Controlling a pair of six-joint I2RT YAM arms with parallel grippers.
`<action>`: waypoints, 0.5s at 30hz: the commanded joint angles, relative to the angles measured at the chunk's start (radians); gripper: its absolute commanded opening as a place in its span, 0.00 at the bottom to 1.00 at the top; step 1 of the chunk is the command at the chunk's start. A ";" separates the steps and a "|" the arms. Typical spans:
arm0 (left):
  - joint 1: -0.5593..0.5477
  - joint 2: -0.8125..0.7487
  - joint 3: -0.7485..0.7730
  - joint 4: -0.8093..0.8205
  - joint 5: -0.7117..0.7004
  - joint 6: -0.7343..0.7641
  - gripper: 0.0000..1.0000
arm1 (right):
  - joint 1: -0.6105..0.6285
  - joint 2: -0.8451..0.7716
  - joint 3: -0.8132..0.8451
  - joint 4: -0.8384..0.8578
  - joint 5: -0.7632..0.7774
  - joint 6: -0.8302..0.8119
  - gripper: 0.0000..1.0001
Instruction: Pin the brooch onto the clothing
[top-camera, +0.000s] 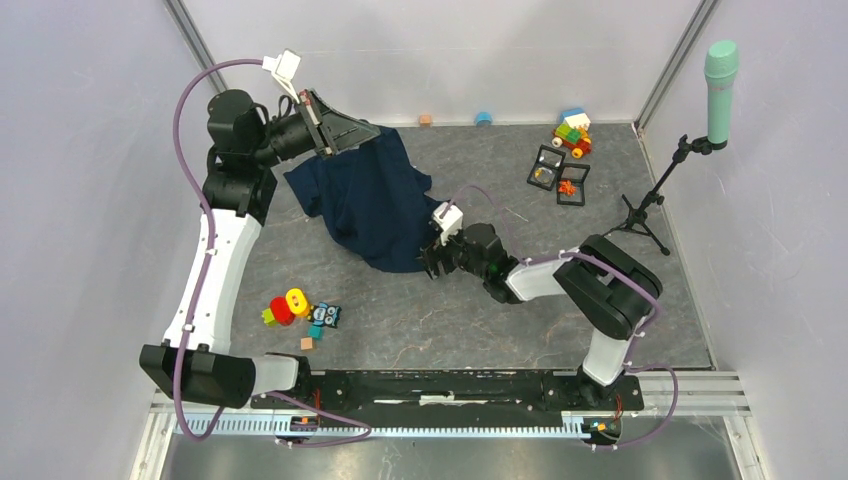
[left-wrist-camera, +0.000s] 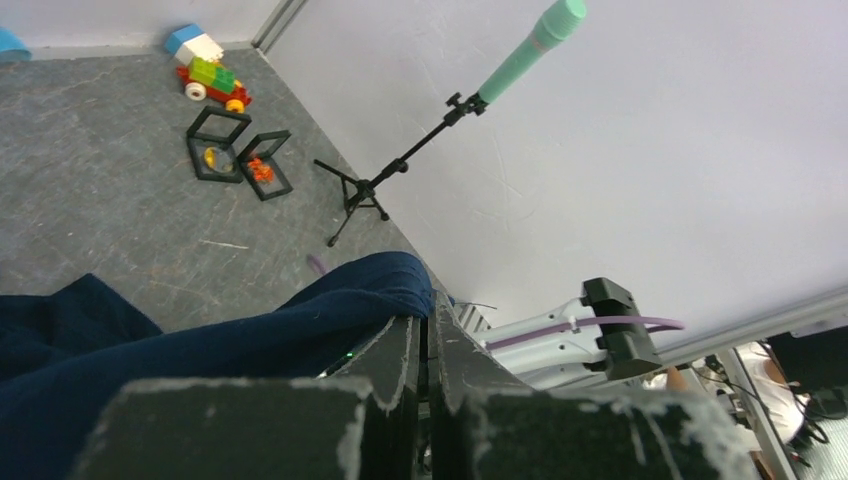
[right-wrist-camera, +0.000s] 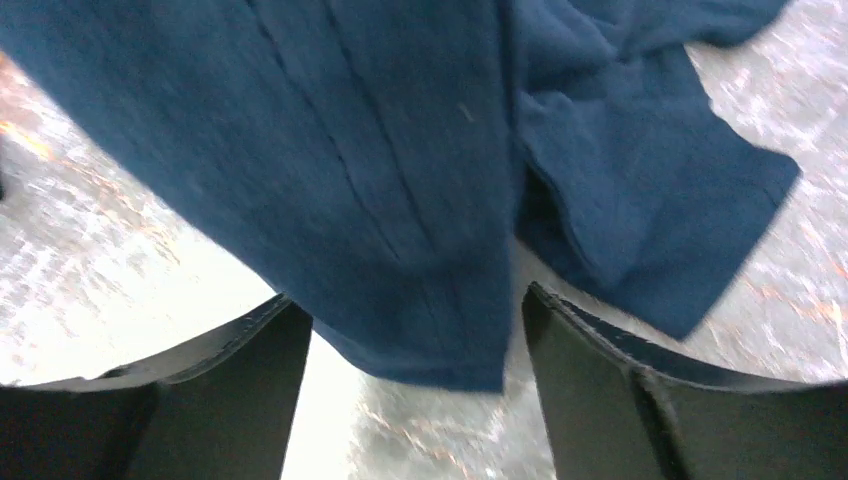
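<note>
The clothing, a dark navy shirt, hangs over the back left of the table. Its top corner is lifted and pinched in my left gripper. In the left wrist view the jaws of that gripper are pressed together, with the clothing draped from their tip. My right gripper is at the shirt's near hem. In the right wrist view this gripper is open, and the clothing's lower edge hangs between the fingers without being clamped. Two black display frames hold small ornaments; which one is the brooch I cannot tell.
A toy block vehicle stands at the back right. A teal microphone on a tripod stand is by the right wall. Coloured toy blocks lie at the front left. Small blocks sit against the back wall.
</note>
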 joint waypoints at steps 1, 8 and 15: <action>0.019 -0.007 0.000 0.176 0.080 -0.132 0.02 | -0.004 0.045 0.108 0.045 -0.128 -0.042 0.70; 0.084 -0.001 0.051 0.081 0.017 -0.042 0.02 | -0.036 -0.122 0.097 -0.110 -0.017 -0.045 0.00; 0.101 -0.049 0.254 -0.326 -0.406 0.317 0.02 | -0.045 -0.582 0.223 -0.634 0.315 -0.218 0.00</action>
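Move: The hanging hem of the clothing is right at the right gripper's open fingers, its middle about 3 cm to the left, 1 cm ahead and at the same height. From that hand, the clothing's loose cuff is about 15 cm ahead, 2 cm to the right and 6 cm down, and the owl block some 20 cm left, 12 cm back and 5 cm down. The left hand, already holding the garment high up, has that hem about 38 cm below it, 5 cm to its right and 1 cm ahead. The right hand pushes its open fingers some 3 cm further left around the hanging hem and shuts them on it, then turns back and lifts quickly, some 10 cm up and 7 cm to the right, with the hem pinched. The left hand keeps its grip on the upper part and, after a small rise, draws away about 5 cm to the left and 3 cm forward, turning roughly 15 degrees counter-clockwise, so that the two hands pull the garment apart sideways. ##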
